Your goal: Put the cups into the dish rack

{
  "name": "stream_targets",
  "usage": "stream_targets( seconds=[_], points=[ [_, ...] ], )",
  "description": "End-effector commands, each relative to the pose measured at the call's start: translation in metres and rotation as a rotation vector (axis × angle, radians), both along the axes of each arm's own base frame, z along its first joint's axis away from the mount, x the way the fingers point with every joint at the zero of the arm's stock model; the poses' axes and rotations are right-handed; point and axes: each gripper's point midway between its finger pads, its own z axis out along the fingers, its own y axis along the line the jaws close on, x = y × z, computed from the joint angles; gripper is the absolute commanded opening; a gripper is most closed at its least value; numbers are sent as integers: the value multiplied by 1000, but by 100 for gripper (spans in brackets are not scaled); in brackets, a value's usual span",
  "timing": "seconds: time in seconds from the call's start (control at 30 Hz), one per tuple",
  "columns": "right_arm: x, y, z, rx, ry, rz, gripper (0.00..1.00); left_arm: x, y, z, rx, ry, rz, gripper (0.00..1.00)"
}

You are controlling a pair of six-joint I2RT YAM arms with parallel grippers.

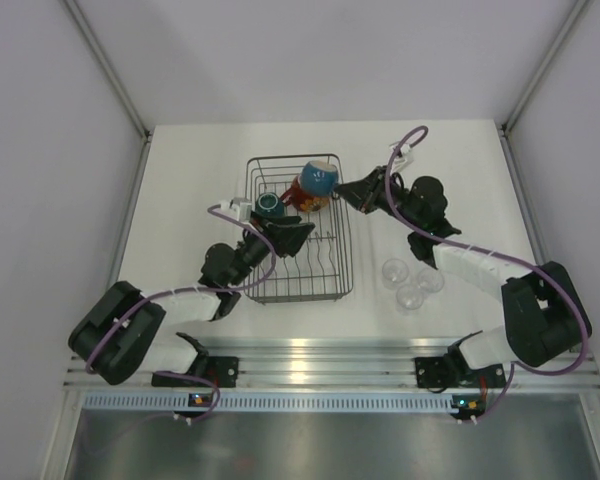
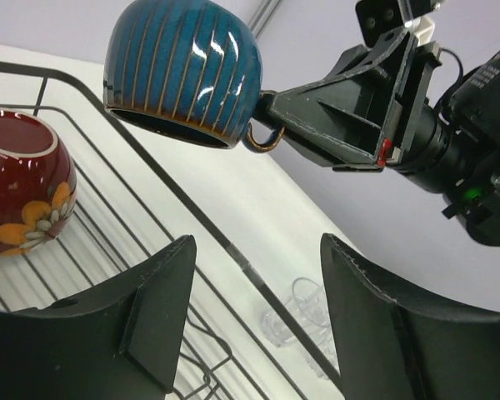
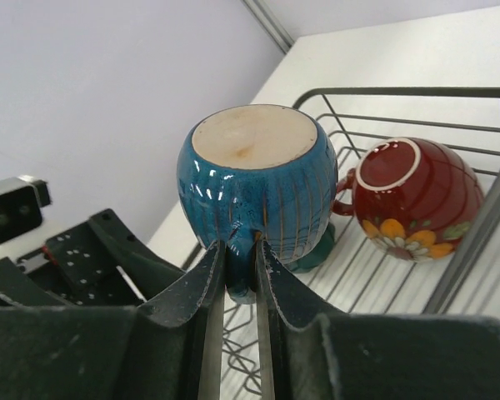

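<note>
My right gripper (image 1: 346, 192) (image 3: 240, 250) is shut on the handle of the dark-blue striped cup (image 1: 319, 179) (image 2: 183, 71) (image 3: 258, 179). It holds the cup upside down above the far end of the dish rack (image 1: 348, 250) (image 2: 192, 208) (image 3: 400, 92). Inside the rack, the red patterned cup (image 1: 296, 198) (image 2: 21, 192) (image 3: 417, 196) rests base up. The teal mug (image 1: 270, 204) (image 3: 317, 250) stands to its left. My left gripper (image 1: 298, 232) (image 2: 257, 242) hangs open over the rack's middle, nothing between its fingers. Three clear glasses (image 1: 411, 281) (image 2: 304, 312) stand on the table right of the rack.
White walls close in the table on the left, right and far sides. The right arm's forearm (image 1: 460, 260) crosses just behind the glasses. A metal rail (image 1: 320, 360) runs along the near edge at the arm bases.
</note>
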Motion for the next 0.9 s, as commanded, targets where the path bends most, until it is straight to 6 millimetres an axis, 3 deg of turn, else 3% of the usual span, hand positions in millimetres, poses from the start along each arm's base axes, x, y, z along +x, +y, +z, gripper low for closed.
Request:
stream_targets(
  seconds=[0.0, 0.1, 0.3, 0.37, 0.63, 0.87],
  points=[
    [8, -4, 46, -38, -186, -37, 0, -4, 5, 17, 4, -58, 18, 67],
    [13, -4, 27, -125, -171, -55, 0, 2, 16, 21, 81, -57, 91, 67],
    [15, 9, -3, -215, -144, -56, 0, 17, 61, 27, 270, 13, 327, 69],
    [17, 13, -17, -263, -122, -61, 0, 19, 65, 30, 341, 38, 342, 70],
    [24, 42, -38, -369, -131, -47, 0, 22, 49, 24, 376, 73, 241, 70],
    [34, 52, -50, -433, -153, -46, 0, 26, 52, 16, 367, 74, 225, 70]
  ],
)
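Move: From the right gripper, which holds the blue cup by its handle, the cup's spot in the rack is about 3 cm ahead, 7 cm left and 13 cm down. At nearly that height, the red mug stands some 9 cm ahead and 7 cm left of this gripper, the green cup 5 cm ahead and 16 cm left. From the empty left gripper the same spot lies about 10 cm ahead, 1 cm right and 10 cm down; the green cup lies 12 cm ahead, 8 cm left, 11 cm down. Keep the right grip on the blue cup's handle and lower it about 10 cm towards the rack spot in front of the red mug, easing left in the second half and tipping the fingers down nearly 30 degrees. Meanwhile lift the open left gripper leftwards about 5 cm, then sink it most of the way back as it edges forward, turning counter-clockwise and tipping its fingers down. ##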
